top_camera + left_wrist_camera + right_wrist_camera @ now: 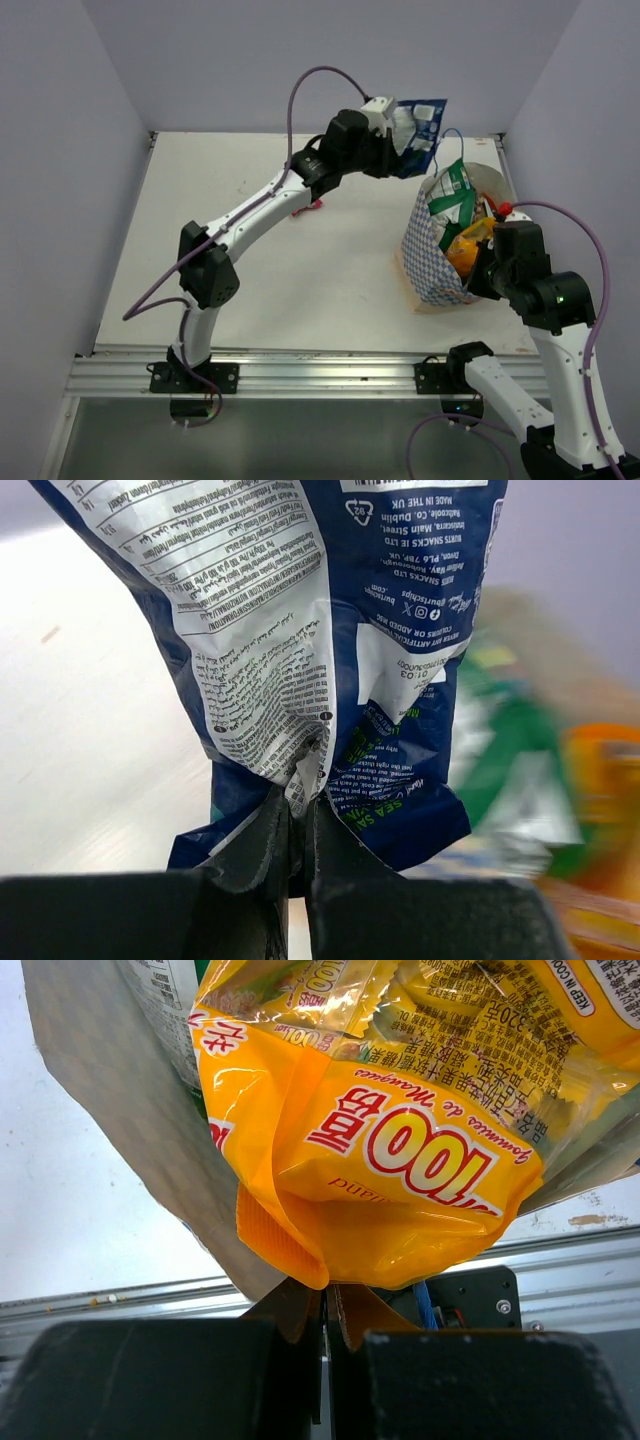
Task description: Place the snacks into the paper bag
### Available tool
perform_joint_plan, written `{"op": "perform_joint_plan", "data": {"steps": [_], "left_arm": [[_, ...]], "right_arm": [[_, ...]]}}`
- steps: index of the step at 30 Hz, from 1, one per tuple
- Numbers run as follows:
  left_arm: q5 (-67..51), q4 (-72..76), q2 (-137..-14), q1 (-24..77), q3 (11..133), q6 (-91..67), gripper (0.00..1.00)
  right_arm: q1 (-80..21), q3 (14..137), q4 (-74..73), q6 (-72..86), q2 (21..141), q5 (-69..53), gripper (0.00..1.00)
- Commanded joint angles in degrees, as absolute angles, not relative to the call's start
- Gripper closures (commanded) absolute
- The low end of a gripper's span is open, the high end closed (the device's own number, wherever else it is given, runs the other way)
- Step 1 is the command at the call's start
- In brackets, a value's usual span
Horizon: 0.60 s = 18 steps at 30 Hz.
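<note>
My left gripper point(400, 150) point(300, 800) is high over the table's back, left of the bag's mouth. It is shut on the lower edge of a blue-white snack packet point(420, 122) point(400, 630), which hangs in the air. The paper bag point(430, 265) point(110, 1110), white with blue-checkered sides, stands at the right. A green-white packet point(455, 195) and an orange packet point(462, 250) point(400, 1160) are inside it. My right gripper point(487, 268) point(328, 1295) is shut on the bag's near right rim, just under the orange packet and beside a blue cord handle point(425, 1305). A tiny pink packet point(308, 208) lies under my left arm.
The white table point(300, 290) ends at an aluminium rail point(320, 375) along the near edge. Grey walls close in the left, back and right sides. My left arm point(250, 210) stretches diagonally across the table's middle.
</note>
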<state>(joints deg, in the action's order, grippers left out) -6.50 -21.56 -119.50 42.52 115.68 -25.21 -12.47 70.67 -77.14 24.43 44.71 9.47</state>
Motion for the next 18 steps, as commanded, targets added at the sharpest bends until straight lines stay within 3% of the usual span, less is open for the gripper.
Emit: {"op": "perform_joint_plan", "data": {"steps": [1,11,18], "left_arm": [[-20.5,-11.2,-113.7,48.0,122.0,-31.5,1.0],[-24.9,-9.0,-123.4,57.6,120.1,-33.2,1.0],[-17.9,-22.8,-133.5,61.3,130.2,-28.8,1.0]], "right_arm": [[-12.7,70.6,-79.2,24.3,45.3,7.4,1.0],[-12.7,70.6,-79.9,25.0,44.2,7.0,1.0],[-12.7,70.6,-81.1,25.8,43.0,7.4,1.0]]}}
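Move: The blue snack is already pinched in the left fingers. The paper bag's open mouth lies about 18 cm to this hand's right and 14 cm back, at almost the same height. Inside, the green snack is some 14 cm right, 10 back and 6 below, and the orange mango snack some 19 right, 20 back and 7 below. From the right hand, shut at the bag's near rim, the mouth's middle is about 14 cm ahead and 3 left. The blue snack is carried to the bag in a quick arc: the left hand swings back and right, about 17 cm each way, first lifting some 15 cm and then sinking as much into the mouth. It turns about 30 degrees clockwise on the way, fingers staying shut on the pack, while the right hand holds still at the near rim. ##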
